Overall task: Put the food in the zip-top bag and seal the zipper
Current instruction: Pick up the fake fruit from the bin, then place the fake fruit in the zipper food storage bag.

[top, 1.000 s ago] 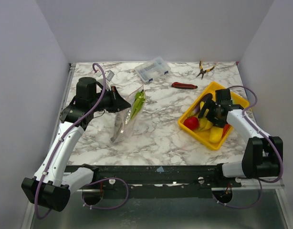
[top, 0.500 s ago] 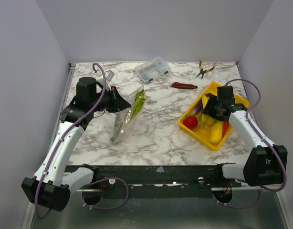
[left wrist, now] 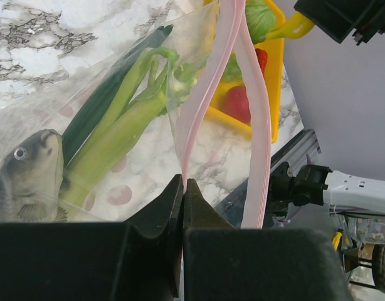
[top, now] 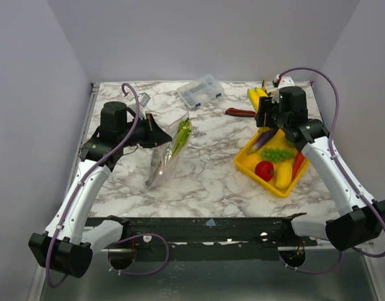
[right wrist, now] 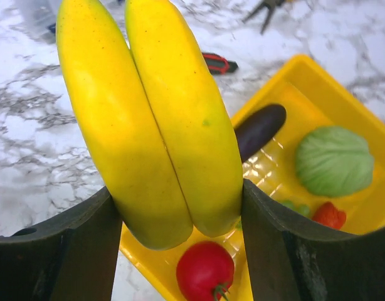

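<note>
My left gripper (top: 152,129) (left wrist: 182,185) is shut on one lip of the zipper (left wrist: 208,94), the pink strip of the zip-top bag (top: 165,153), and holds the mouth up and gaping. A green celery stalk (top: 182,134) (left wrist: 123,125) and a grey toy fish (left wrist: 26,175) lie inside the bag. My right gripper (top: 260,105) (right wrist: 178,191) is shut on a pair of yellow bananas (top: 255,95) (right wrist: 155,119), held above the back corner of the yellow tray (top: 246,162). Other food lies in the tray: a red tomato (top: 264,170) (right wrist: 205,269), a purple eggplant (top: 263,139) (right wrist: 258,128) and a green leafy ball (right wrist: 333,160).
A rigid clear compartment box (top: 200,91) stands at the back centre. A red-handled tool (top: 241,113) (right wrist: 219,63) lies just left of the tray, and pliers (right wrist: 263,9) lie behind it. Grey walls close in the table on three sides.
My right gripper closed on the bananas in the tray and lifted them up and towards the back left. The left gripper and the bag have not moved.
</note>
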Controlling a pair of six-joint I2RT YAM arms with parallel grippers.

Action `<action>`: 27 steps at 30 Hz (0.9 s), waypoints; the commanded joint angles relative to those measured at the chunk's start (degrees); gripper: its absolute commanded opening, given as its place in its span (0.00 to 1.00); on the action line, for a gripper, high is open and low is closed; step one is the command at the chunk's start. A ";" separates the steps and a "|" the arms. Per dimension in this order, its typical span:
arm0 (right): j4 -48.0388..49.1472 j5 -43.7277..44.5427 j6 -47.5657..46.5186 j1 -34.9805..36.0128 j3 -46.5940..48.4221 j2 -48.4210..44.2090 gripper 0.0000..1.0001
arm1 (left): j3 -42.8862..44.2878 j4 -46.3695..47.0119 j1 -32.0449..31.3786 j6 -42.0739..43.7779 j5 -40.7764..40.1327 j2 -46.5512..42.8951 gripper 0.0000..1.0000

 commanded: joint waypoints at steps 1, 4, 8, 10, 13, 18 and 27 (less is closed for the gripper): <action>1.97 -6.81 -9.24 3.12 4.02 -0.75 0.22 | -0.37 1.16 0.26 -0.02 1.40 -0.11 0.00; 5.59 -11.67 -19.25 8.15 3.53 -2.61 0.21 | -0.37 1.19 0.28 -0.02 1.37 0.13 0.00; 10.98 -10.44 -34.08 16.64 1.69 -4.13 0.21 | -0.27 1.23 0.28 -0.10 1.91 0.54 0.00; 13.19 -9.23 -39.13 19.32 2.54 -3.81 0.21 | -0.29 1.21 0.32 -0.03 1.45 0.66 0.00; 14.85 -6.69 -46.74 23.15 4.57 -2.75 0.22 | -0.22 0.93 0.34 0.07 1.41 0.97 0.00; 13.03 2.32 -62.88 30.38 7.03 -0.39 0.22 | -0.04 0.84 0.29 0.12 1.20 0.93 0.00; 22.88 10.41 -82.70 39.03 1.59 -1.51 0.18 | 1.35 0.12 0.02 -1.09 0.61 1.83 0.00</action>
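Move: The bananas, already gripped in the right hand, are bound for the zip-top bag's mouth, roughly 35 cm to that hand's left, 6 cm back and slightly above it. The yellow bin lies about 13 cm right, 7 cm back and 18 cm below, the red knife some 12 cm ahead, 6 cm left and 21 cm below. From the left hand, holding the bag, the mouth is about 5 cm ahead and 5 cm right, level. The pair of bananas, still pinched at one end, is swept about 19 cm left by the right hand and raised some 12 cm, away from the bin and towards the mouth of the bag. The wrist swings counter-clockwise by roughly 55 degrees, rolls left side down and tips up until the fingers are near level. The left hand keeps its grip on the bag. ##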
